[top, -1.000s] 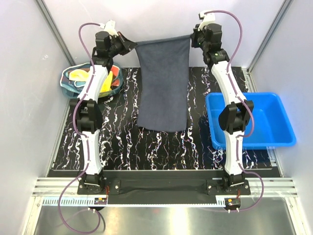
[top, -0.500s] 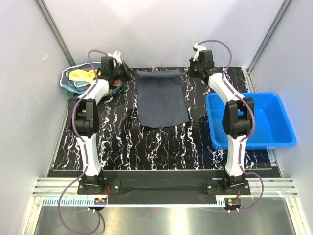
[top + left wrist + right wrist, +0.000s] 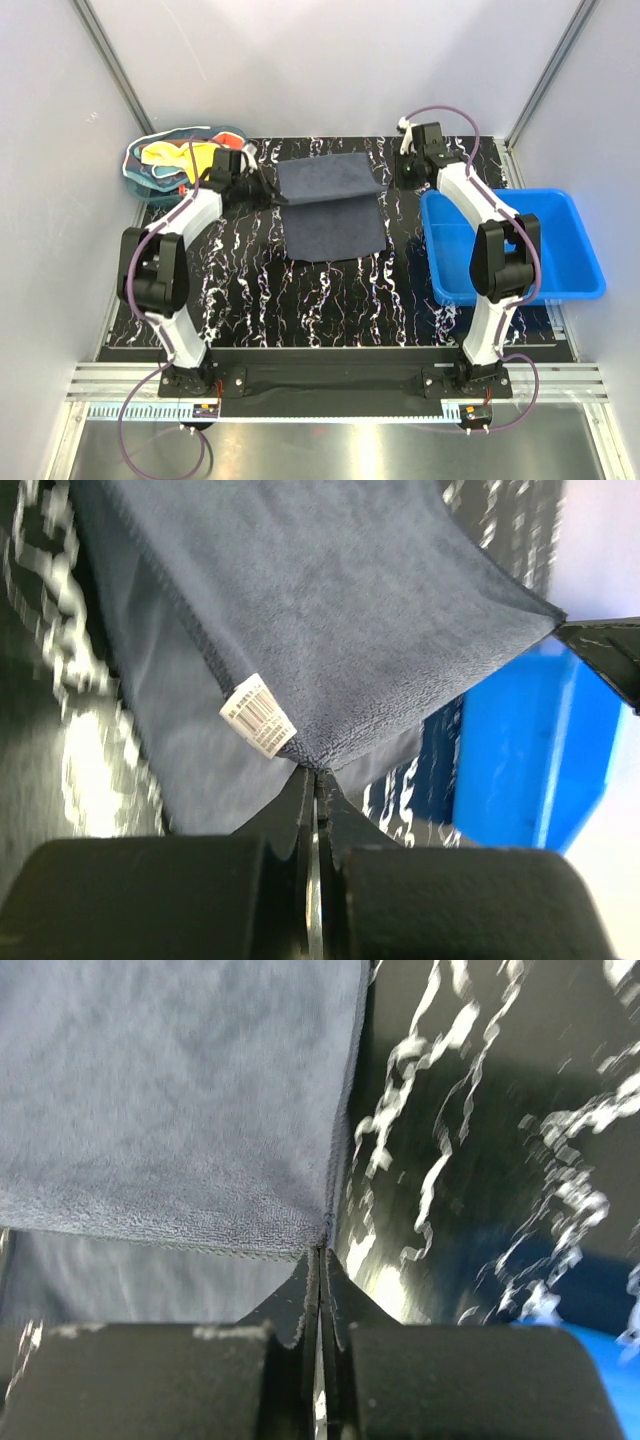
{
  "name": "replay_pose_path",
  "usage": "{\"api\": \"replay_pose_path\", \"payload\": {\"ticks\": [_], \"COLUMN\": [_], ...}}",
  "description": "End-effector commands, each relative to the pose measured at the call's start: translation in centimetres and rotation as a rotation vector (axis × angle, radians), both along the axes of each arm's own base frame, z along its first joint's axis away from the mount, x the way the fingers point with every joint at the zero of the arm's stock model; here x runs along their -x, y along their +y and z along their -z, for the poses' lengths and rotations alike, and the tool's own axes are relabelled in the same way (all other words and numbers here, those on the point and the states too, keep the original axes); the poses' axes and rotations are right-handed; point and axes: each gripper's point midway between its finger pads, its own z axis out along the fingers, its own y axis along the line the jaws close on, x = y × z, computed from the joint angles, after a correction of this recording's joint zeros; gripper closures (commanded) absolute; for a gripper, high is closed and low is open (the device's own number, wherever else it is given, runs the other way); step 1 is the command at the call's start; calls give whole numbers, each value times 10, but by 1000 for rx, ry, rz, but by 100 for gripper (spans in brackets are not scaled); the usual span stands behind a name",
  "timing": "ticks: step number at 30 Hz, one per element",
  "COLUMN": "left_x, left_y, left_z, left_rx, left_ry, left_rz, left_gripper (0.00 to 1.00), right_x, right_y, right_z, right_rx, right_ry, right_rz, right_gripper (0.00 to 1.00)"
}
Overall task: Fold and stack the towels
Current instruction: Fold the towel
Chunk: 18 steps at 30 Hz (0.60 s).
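Observation:
A dark grey-blue towel [image 3: 333, 225] lies on the black marbled table [image 3: 250, 290], its far part doubled over toward me. My left gripper [image 3: 271, 195] is shut on the folded layer's left corner [image 3: 318, 748], just beside a white barcode label [image 3: 257, 715]. My right gripper [image 3: 392, 184] is shut on the right corner [image 3: 318, 1228]. Both held corners hang slightly above the lower layer, with the cloth stretched between them. More towels, one yellow [image 3: 163, 153] and one orange-red [image 3: 205, 150], lie bunched in the basket.
A teal mesh-sided basket [image 3: 146, 185] stands at the back left, just behind the left arm. A rigid blue plastic bin [image 3: 588, 262] sits at the table's right edge, beside the right arm. Grey walls close in the back and sides.
Both arms have come down from holding the towel hanging high. The towel now rests on the table, and the held edge has travelled toward me over the lower part.

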Motion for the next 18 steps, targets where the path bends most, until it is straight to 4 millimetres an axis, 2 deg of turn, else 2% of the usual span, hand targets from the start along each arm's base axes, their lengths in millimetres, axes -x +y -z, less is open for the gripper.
{"api": "replay_pose_path", "payload": {"ticks": [1, 3, 6, 11, 13, 18], "left_x": [21, 37, 52, 77, 91, 113], "left_y": [10, 11, 13, 10, 10, -6], "left_z": [1, 7, 17, 36, 51, 68], "left_rx": [-55, -82, -107, -134, -142, -138], "left_ry": [9, 22, 43, 86, 112, 135], "left_rz": [-30, -38, -44, -35, -31, 5], "left_gripper": [100, 100, 100, 100, 100, 100], "right_x": [30, 39, 49, 76, 87, 95], "right_y": [4, 9, 12, 18, 18, 8], "right_z": [-12, -14, -5, 26, 40, 59], "right_rx": [-28, -34, -23, 7, 40, 97], "right_ry": [22, 20, 50, 143, 174, 222], "right_rz": [-70, -92, -94, -100, -100, -57], "right_gripper": [100, 100, 100, 100, 100, 100]}}
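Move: The lower layer's near left corner lies about 12 cm back from my left hand, 1 cm to its right and some 11 cm below. Its near right corner is about 12 cm straight back from my right hand, as far below. The far fold's middle is roughly 11 cm ahead of my left hand and 9 cm to its right; the towel basket is 8 cm ahead, 21 cm left. The blue bin sits 12 cm back, 28 cm right of my right hand. Still pinching the upper layer's two corners in shut fingers, I draw both hands back towards my base and down over the lower layer, making for its near edge: my left hand goes about 12 cm back and 8 cm down, my right a little less. Both sets of fingers tip some 10 to 15 degrees further downward on the way. ##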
